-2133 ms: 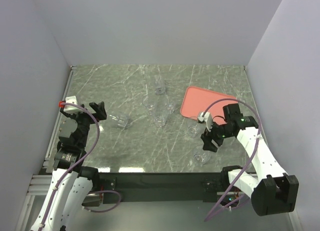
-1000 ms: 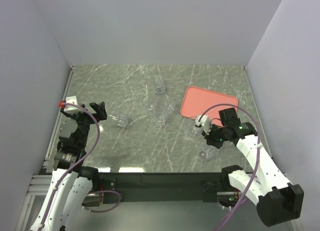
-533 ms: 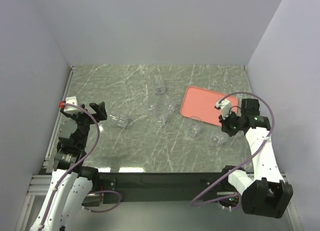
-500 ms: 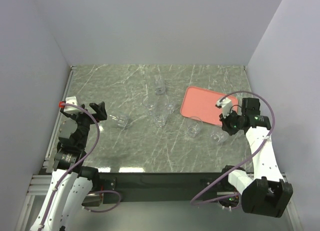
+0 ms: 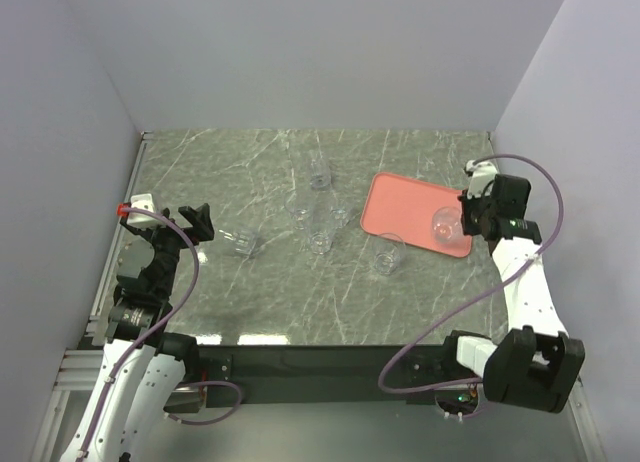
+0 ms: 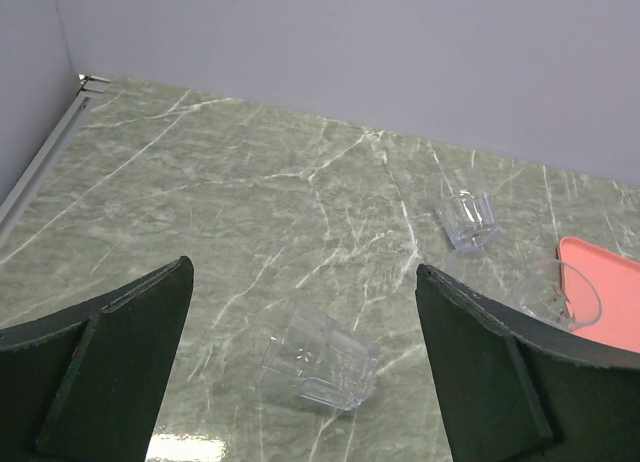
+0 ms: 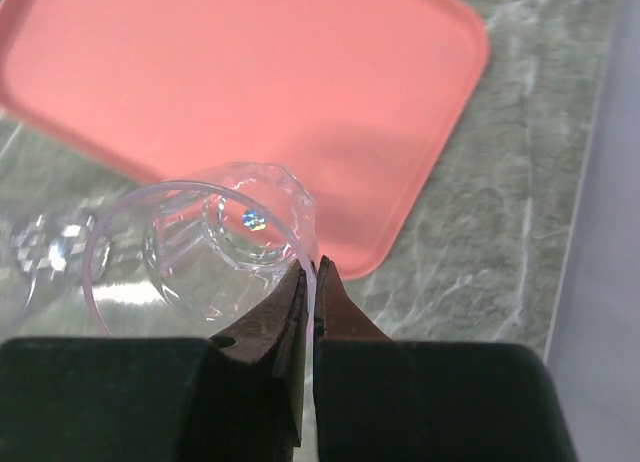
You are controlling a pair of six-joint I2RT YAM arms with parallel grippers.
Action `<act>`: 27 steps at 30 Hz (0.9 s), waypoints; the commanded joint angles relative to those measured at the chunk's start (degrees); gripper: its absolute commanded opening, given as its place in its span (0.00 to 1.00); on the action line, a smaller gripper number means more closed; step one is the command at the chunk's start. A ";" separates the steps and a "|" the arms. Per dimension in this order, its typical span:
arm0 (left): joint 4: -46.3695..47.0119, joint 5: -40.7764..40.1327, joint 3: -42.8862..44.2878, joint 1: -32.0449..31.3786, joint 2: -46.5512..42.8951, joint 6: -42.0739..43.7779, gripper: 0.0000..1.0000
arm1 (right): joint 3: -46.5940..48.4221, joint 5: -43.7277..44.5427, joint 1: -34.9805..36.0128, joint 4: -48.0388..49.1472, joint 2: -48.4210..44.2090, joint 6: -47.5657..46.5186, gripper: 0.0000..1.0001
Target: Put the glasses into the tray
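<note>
The salmon-pink tray [image 5: 400, 202] lies at the right of the table. My right gripper [image 5: 463, 220] is shut on the rim of a clear glass [image 5: 443, 223] and holds it above the tray's near right corner. In the right wrist view the fingertips [image 7: 300, 282] pinch the wall of this glass [image 7: 200, 244], with the tray [image 7: 250, 82] beneath. Other glasses stand on the table: one far off [image 5: 318, 172], a cluster in the middle [image 5: 320, 237] and one by the tray [image 5: 388, 254]. One glass [image 5: 243, 243] lies on its side in front of my open, empty left gripper [image 5: 197, 223].
In the left wrist view the tipped glass [image 6: 315, 357] lies between the open fingers, with an upright glass [image 6: 468, 218], another glass [image 6: 556, 294] and the tray's corner [image 6: 610, 282] beyond. Grey walls enclose the table; the right wall is close to the tray.
My right gripper has taken a glass from the table's near right and carried it up and to the right, over the tray's corner. The left arm has not moved.
</note>
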 commanded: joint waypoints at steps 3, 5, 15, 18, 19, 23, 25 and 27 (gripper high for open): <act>1.67 0.57 -0.02 -0.37 -0.73 1.09 0.99 | 6.80 12.01 -0.62 10.22 6.42 13.38 0.00; 1.67 0.48 -0.02 -0.37 -0.73 1.09 0.99 | 8.12 14.38 -1.06 11.01 9.06 15.93 0.00; 1.67 0.13 -0.10 -0.46 -0.21 1.27 0.99 | 18.84 14.49 -3.17 9.35 22.42 23.23 0.00; 1.59 0.05 -0.02 -0.46 -0.03 1.36 0.99 | 21.57 13.70 -3.96 8.12 26.20 24.28 0.00; 1.58 0.04 -0.02 -0.46 0.14 1.36 0.99 | 22.18 12.56 -4.22 7.85 27.77 24.90 0.00; 1.67 -0.04 -0.02 -0.37 0.32 1.36 0.99 | 24.64 10.97 -5.28 6.97 31.12 26.13 0.00; 1.59 -0.04 -0.02 -0.46 0.32 1.36 0.99 | 25.17 10.45 -5.72 6.44 32.87 26.57 0.00; 1.67 -0.04 -0.02 -0.46 0.41 1.44 0.99 | 25.70 10.00 -5.98 6.53 33.67 26.92 0.00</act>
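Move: The right hand already holds a glass by its rim; the tray's middle is about 18 cm ahead of it, 10 cm to the left and some 15 cm below. An upright glass by the tray's near side stands about 20 cm to this hand's left, roughly level with it fore and aft and 11 cm lower. From the idle left hand, the tray's middle is about 22 cm ahead, 66 cm right and 27 cm below. Carry the glass forward some 11 cm and about 8 cm to the right with the right gripper, up along the tray's right-hand end to its far right part. Turn the hand about 30 degrees clockwise on the way, stay nearly level at first, then sink about 3 cm over the last stretch. Keep the fingers shut on the rim. ##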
